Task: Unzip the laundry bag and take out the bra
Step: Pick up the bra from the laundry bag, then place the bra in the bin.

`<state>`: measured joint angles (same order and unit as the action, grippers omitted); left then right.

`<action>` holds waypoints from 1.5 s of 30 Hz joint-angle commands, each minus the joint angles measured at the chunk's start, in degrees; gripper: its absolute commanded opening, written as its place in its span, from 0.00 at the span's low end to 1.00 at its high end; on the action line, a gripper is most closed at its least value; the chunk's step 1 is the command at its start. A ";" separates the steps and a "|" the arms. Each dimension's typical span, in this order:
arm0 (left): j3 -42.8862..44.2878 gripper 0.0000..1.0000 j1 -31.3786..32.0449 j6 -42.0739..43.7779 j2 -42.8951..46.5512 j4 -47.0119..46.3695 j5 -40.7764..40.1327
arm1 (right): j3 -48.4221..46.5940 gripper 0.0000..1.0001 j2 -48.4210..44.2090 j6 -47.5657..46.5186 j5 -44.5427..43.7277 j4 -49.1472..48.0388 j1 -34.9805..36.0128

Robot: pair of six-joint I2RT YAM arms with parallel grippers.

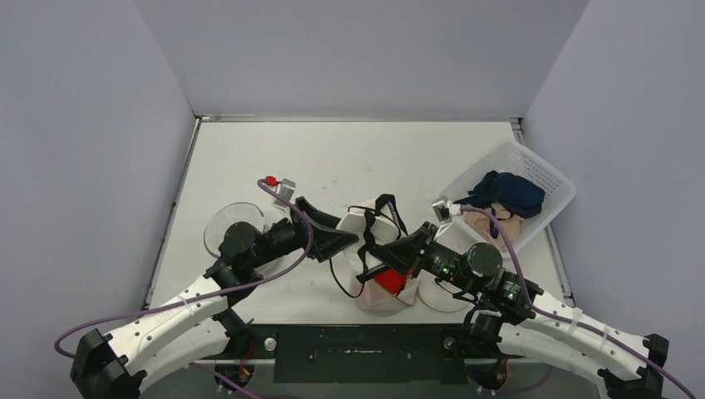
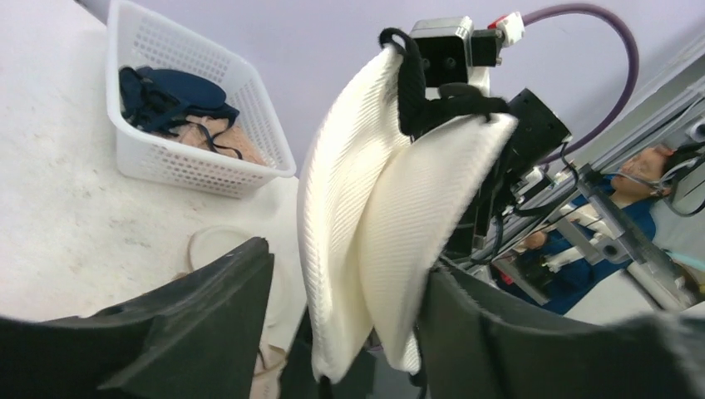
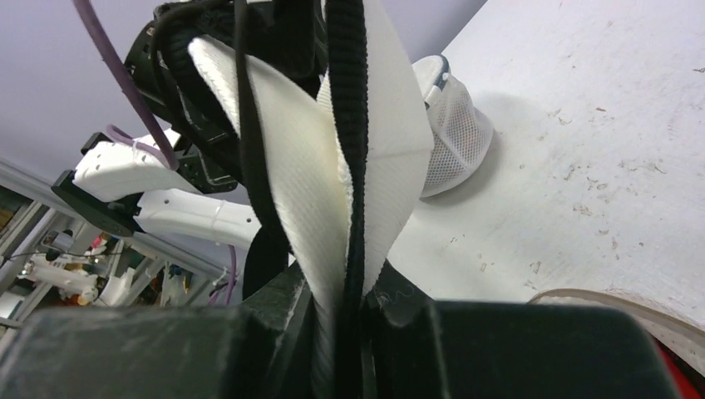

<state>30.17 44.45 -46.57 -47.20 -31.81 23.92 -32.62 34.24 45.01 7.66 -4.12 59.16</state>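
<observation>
A white padded bra (image 1: 356, 226) with black straps hangs folded above the table between my two arms. My right gripper (image 1: 372, 259) is shut on its lower edge; in the right wrist view the cups and a black strap (image 3: 349, 100) are pinched between the jaws of the right gripper (image 3: 345, 287). My left gripper (image 1: 339, 238) stands open, its two fingers on either side of the bra cups (image 2: 366, 216) of the left gripper (image 2: 349, 262). Below the bra lies the opened laundry bag (image 1: 384, 298), something red inside it.
A white plastic basket (image 1: 536, 166) at the right holds navy and beige garments (image 1: 509, 193). A round mesh dome (image 1: 235, 223) sits on the table by the left arm, also in the right wrist view (image 3: 456, 125). A flat round piece (image 1: 445, 298) lies beside the bag.
</observation>
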 commanded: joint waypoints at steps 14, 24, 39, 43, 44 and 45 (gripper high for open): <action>-1.62 0.96 -0.75 -1.85 17.23 22.70 -31.25 | -29.00 0.05 12.97 -19.70 -58.61 24.97 -1.81; -5.48 0.97 -0.85 -9.50 14.01 26.52 -27.76 | -32.73 0.05 26.98 -11.02 -23.92 21.29 -46.69; -12.51 1.00 -0.87 -13.65 12.64 22.59 -24.35 | -9.67 0.05 32.08 1.98 -8.42 1.37 -71.64; -14.08 1.00 -0.80 -14.14 11.03 20.39 -23.92 | -5.35 0.05 34.62 1.82 -2.53 -3.29 -73.23; -14.35 1.00 -0.82 -14.31 10.52 20.05 -23.92 | -4.45 0.05 35.53 2.10 -1.38 -4.69 -73.41; -14.46 1.00 -0.80 -14.41 10.06 19.70 -22.62 | -3.87 0.05 36.41 2.48 -0.14 -5.81 -73.55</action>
<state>16.58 43.79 -60.01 -35.66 -7.70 -0.97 -37.65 68.27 45.65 0.54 0.80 -13.45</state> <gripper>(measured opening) 0.997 0.128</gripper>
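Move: The right hand already grips the white bra; its goal, the laundry basket, has its middle about 26 cm ahead, 32 cm to the right and 22 cm below. The open laundry bag stands 2 cm ahead and 1 cm left, some 23 cm down; its lid lies 4 cm ahead, 17 cm right and 26 cm down. From the half-open left fingers, the bra's middle is 1 cm ahead, 3 cm right, level. The left hand opens fully and frees the bra, backing off leftward with a little forward, then sinking about 15 cm as its fingers tip down. Keeping its pinch on the bra, the right hand lifts and swings forward and right to the laundry basket, some 40 cm in all, turning clockwise, then dips into it with its fingers tipping forward and down. ##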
